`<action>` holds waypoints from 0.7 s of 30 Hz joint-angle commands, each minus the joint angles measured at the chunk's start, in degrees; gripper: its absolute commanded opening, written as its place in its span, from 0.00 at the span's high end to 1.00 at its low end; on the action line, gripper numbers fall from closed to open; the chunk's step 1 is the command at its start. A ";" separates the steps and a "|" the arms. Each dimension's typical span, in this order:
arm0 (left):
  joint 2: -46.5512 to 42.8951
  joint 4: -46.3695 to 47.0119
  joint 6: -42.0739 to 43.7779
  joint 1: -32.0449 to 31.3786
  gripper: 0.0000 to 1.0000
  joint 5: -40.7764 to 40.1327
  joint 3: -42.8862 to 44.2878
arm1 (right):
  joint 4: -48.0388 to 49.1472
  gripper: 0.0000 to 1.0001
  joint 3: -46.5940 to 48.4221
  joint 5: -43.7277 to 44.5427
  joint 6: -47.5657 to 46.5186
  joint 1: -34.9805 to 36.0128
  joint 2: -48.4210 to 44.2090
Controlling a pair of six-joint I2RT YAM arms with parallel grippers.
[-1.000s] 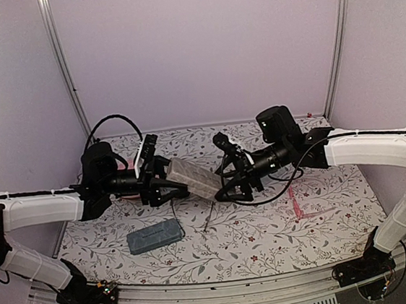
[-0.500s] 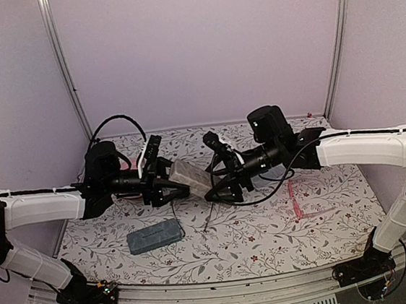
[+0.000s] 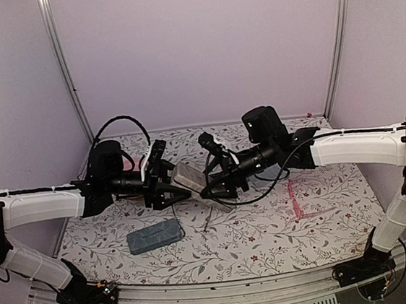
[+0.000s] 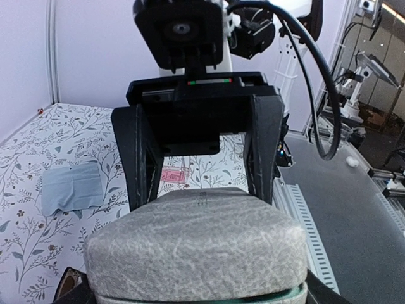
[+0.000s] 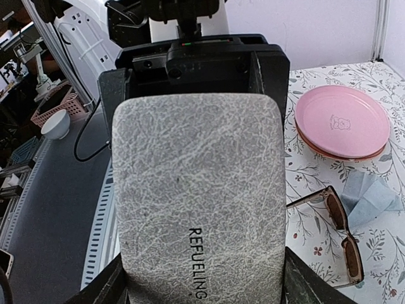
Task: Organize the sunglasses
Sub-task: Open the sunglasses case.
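Note:
Both grippers hold the grey-brown case [image 3: 189,177] up over the middle of the table. My left gripper [image 3: 169,188] is shut on its left end and my right gripper [image 3: 217,187] on its right end. The case [image 4: 196,247] fills the left wrist view, with a green lining showing at its seam. It also fills the right wrist view [image 5: 199,190], marked REFUELING. The dark-framed sunglasses [image 5: 335,231] with reddish-brown lenses lie open on the table below; one thin temple [image 3: 208,219] shows from above. The pink-framed pair lies on the right side of the table.
A blue-grey case [image 3: 154,235] lies closed on the table at front left. Stacked pink plates [image 5: 342,120] sit at the back left. A pale blue cloth [image 5: 370,197] lies beside the sunglasses, and another cloth [image 4: 71,189] on the right half. The pink-framed glasses lie on the right side.
My right gripper has slid left along the grey-brown case toward the left gripper, covering more of it. The left gripper has edged right and kept its hold.

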 commanded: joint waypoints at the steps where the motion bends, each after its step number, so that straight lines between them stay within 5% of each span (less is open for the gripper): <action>1: -1.42 -7.05 12.08 -2.04 1.00 -0.95 1.16 | 3.04 0.51 0.91 -2.53 7.77 -0.64 1.32; 7: -3.31 -11.44 21.30 -2.80 1.00 -0.62 0.12 | 3.29 0.57 0.12 -12.40 17.52 -4.03 3.24; 15: -4.62 -13.03 25.29 -4.38 1.00 -0.57 -1.36 | 4.40 0.34 -3.49 -17.55 24.58 -7.32 4.21; 21: -4.90 -14.04 26.50 -5.47 1.00 -1.60 -1.86 | 4.90 0.28 -3.86 -17.83 25.80 -7.80 5.29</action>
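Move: The grey sunglasses case is already held between both hands in the air: its middle is about 5 cm to the right of the left hand and 2 cm to the left of the right hand, about 1 cm below both. Under it on the table, some 20 cm down, the sunglasses lie about 10 cm ahead of the left hand and 2 cm to its right. The blue case lies about 11 cm to the left of the left hand, roughly level with it and just as low. The grey case is levered open between the two grips: the left hand keeps its hold on the teal-lined half and takes it back and down by about 5 cm, its upper side tilting backward. The right hand keeps pinching the printed half and tips it forward some 25 degrees, easing back and right by about 2 cm. Neither hand's fingers open or close. ##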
